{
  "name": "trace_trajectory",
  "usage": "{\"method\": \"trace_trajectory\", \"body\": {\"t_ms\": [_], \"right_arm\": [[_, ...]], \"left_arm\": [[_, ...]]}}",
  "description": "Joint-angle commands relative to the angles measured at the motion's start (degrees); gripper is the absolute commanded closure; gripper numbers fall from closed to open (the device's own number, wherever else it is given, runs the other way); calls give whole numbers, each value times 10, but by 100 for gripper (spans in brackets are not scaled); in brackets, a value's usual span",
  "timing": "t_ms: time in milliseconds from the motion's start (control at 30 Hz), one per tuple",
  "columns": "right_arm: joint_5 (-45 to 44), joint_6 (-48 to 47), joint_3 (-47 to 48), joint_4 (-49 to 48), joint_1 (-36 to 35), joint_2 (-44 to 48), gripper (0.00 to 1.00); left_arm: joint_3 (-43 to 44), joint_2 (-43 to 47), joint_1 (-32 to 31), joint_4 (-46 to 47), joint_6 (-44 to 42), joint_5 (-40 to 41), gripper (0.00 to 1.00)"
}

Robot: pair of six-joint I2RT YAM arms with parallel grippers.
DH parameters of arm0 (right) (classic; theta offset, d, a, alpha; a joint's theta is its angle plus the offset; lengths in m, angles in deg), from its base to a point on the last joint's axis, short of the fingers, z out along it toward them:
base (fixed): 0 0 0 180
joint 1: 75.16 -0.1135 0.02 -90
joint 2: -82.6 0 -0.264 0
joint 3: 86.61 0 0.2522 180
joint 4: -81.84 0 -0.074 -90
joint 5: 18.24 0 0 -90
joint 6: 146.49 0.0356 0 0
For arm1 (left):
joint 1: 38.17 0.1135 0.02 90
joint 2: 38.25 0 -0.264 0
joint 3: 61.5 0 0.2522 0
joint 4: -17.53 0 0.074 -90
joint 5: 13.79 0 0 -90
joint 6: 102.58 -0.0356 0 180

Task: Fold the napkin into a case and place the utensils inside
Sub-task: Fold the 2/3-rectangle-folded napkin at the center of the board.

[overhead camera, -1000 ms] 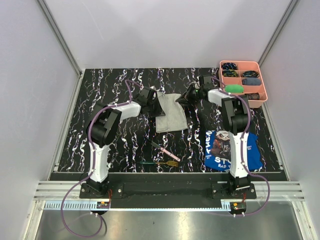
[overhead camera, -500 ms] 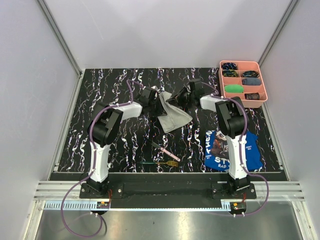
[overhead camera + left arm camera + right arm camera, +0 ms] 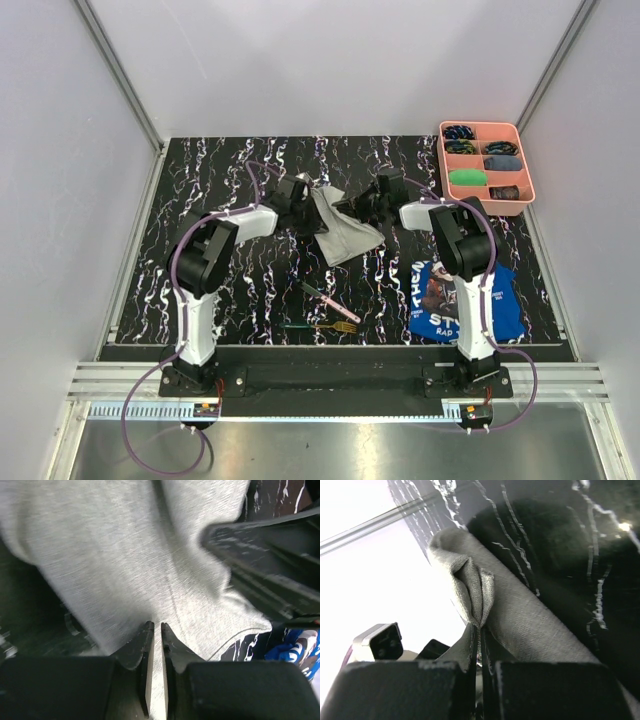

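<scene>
The light grey napkin (image 3: pixel 345 232) lies bunched and partly folded at mid-table between both grippers. My left gripper (image 3: pixel 303 197) is at the middle of its left edge. In the left wrist view its jaws (image 3: pixel 155 625) stand a narrow gap apart over the napkin (image 3: pixel 150 555), whose cloth shows through the gap. My right gripper (image 3: pixel 358 207) is at the napkin's upper right, shut on a pinched fold of the napkin (image 3: pixel 530 620) right at its tips (image 3: pixel 481 626). The pink-handled knife (image 3: pixel 332 302) and the green-handled fork (image 3: pixel 322 326) lie on the table nearer the arm bases.
A pink compartment tray (image 3: pixel 527 160) with small items stands at the back right. A blue printed cloth (image 3: pixel 470 300) lies by the right arm's base. Grey walls enclose the black marbled table on three sides.
The right gripper has carried the napkin's right edge leftward, so the cloth is now narrower and bunched. The left gripper's jaws have parted slightly.
</scene>
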Motion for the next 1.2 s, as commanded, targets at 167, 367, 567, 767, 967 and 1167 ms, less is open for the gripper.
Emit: {"method": "trace_trajectory", "body": {"t_ms": [167, 367, 567, 767, 967, 1167], "right_arm": [[-15, 16, 29, 1, -13, 39, 100], [-35, 64, 60, 18, -34, 31, 100], [-64, 143, 48, 3, -56, 24, 100], [-99, 234, 2, -59, -76, 13, 100], [-141, 305, -22, -108, -94, -1, 100], [-180, 356, -48, -169, -110, -26, 100]], "left_arm": [[17, 2, 36, 2, -23, 0, 88], [13, -19, 30, 14, -18, -2, 89], [8, -20, 25, 26, -16, -5, 90], [8, -18, 24, 28, -22, -7, 90], [2, -19, 24, 51, -20, -12, 90], [-4, -18, 24, 59, -27, -12, 90]]}}
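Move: The right hand is pinching the napkin's right edge; the far-left corner it is being folded towards lies about 4 cm left, 3 cm ahead and 4 cm below. The napkin's middle is some 5 cm back and 1 cm right of that hand, the knife about 22 cm back and 2 cm left. From the left hand that corner is roughly 9 cm straight ahead; the napkin's middle lies level with it, 6 cm to its right. The right hand keeps pinching, carrying the napkin edge about 6 cm left, while the left resettles forward-left on the napkin. ##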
